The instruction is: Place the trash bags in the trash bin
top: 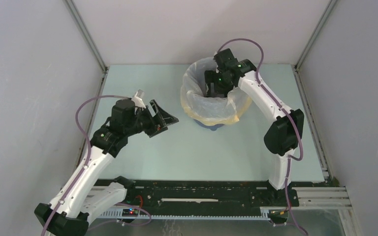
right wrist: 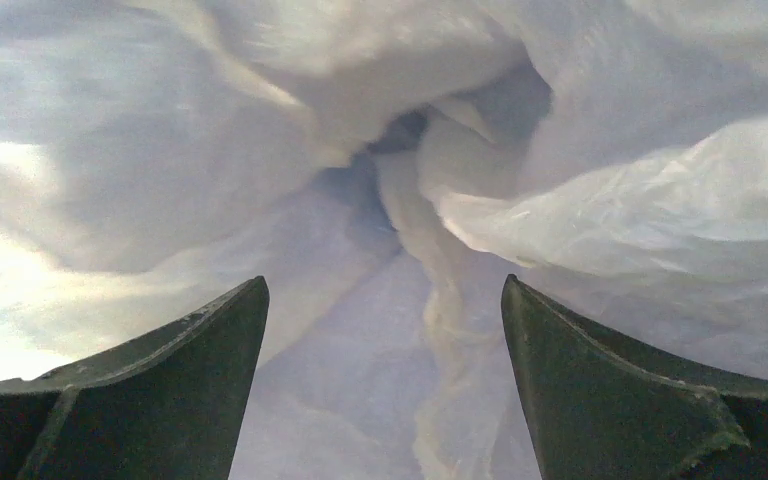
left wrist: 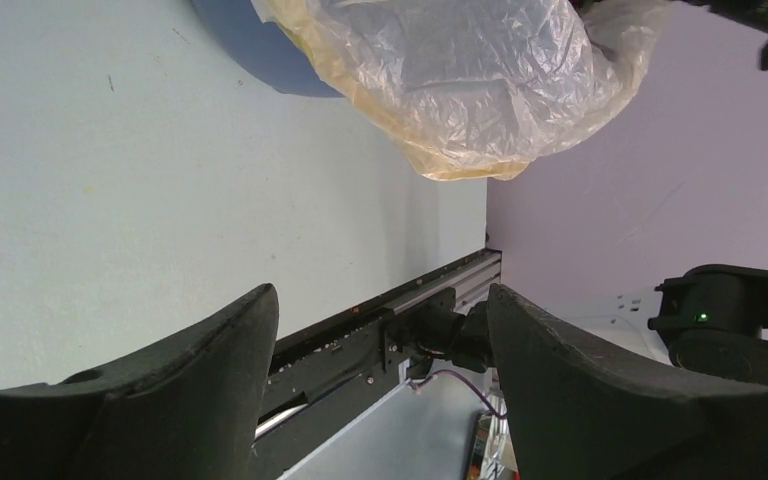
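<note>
The translucent pale trash bag (top: 195, 101) lines the blue trash bin (top: 209, 126), and its yellow-edged rim hangs down over the outside. Only a strip of the bin shows beneath the bag. My right gripper (top: 213, 91) reaches down into the bag's mouth. In the right wrist view it (right wrist: 385, 292) is open, with crumpled folds of the bag (right wrist: 610, 200) ahead and nothing between the fingers. My left gripper (top: 169, 118) hovers above the table left of the bin, open and empty. The left wrist view shows the draped bag (left wrist: 480, 80) and the bin (left wrist: 250, 50) beyond the left gripper (left wrist: 380, 300).
Pale walls with metal corner posts (top: 86, 34) close in the table on three sides. A black rail (top: 202, 189) runs along the near edge between the arm bases. The right arm's elbow (top: 283, 130) stands right of the bin.
</note>
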Robot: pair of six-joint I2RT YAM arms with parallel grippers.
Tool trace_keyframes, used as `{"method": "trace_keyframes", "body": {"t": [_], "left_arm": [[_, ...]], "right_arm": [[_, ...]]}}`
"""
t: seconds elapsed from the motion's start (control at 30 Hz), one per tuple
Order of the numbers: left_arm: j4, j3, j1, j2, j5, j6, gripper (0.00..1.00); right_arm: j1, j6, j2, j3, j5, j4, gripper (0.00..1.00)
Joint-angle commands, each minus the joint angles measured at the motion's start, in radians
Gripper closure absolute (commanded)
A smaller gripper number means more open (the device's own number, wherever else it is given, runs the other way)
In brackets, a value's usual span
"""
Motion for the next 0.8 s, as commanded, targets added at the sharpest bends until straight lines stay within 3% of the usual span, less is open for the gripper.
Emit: {"method": "trace_keyframes", "body": {"t": [0.0,0.47,0.63,0.77], "left_arm": [[0.035,-0.040,-0.005,-0.022,0.009,-0.024,0.19],[0.038,-0.059,-0.005,-0.054,0.010,-0.043,0.19],[0.028,-0.065,-0.005,-0.070,0.003,-0.045,0.19],[0.028,-0.080,-0.005,-0.081,0.001,-0.053,0.19]], "right_arm": [[0.046,0.023,-0.032,0.167,0.011,-0.019,0.05],[0.201,-0.014,0.090,0.280,-0.052,0.056,0.07],[0.186,-0.024,0.119,0.347,-0.019,-0.019,0.07],[0.132,-0.011,0.016,0.231,0.000,-0.033,0.07]]}}
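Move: The right gripper is down inside the bag-lined trash bin. The left rim of the trash bag is about 12 cm to its left, roughly level ahead and some 3 cm above. The bag's near rim is about 12 cm back, neither left nor right, at a similar height, and the trash bin's middle lies almost straight below by some 6 cm. From the left gripper, the bag's left rim is about 13 cm ahead, 6 cm right and 4 cm lower. Raise the open right gripper about 6 cm out of the depth of the bag, tipping its fingertips slightly forward and up, then sweep it left about 10 cm towards the bag's left side, sinking slightly and turning some 10 degrees counter-clockwise. Keep the fingers wide open and bring them up against the liner at the left rim. ##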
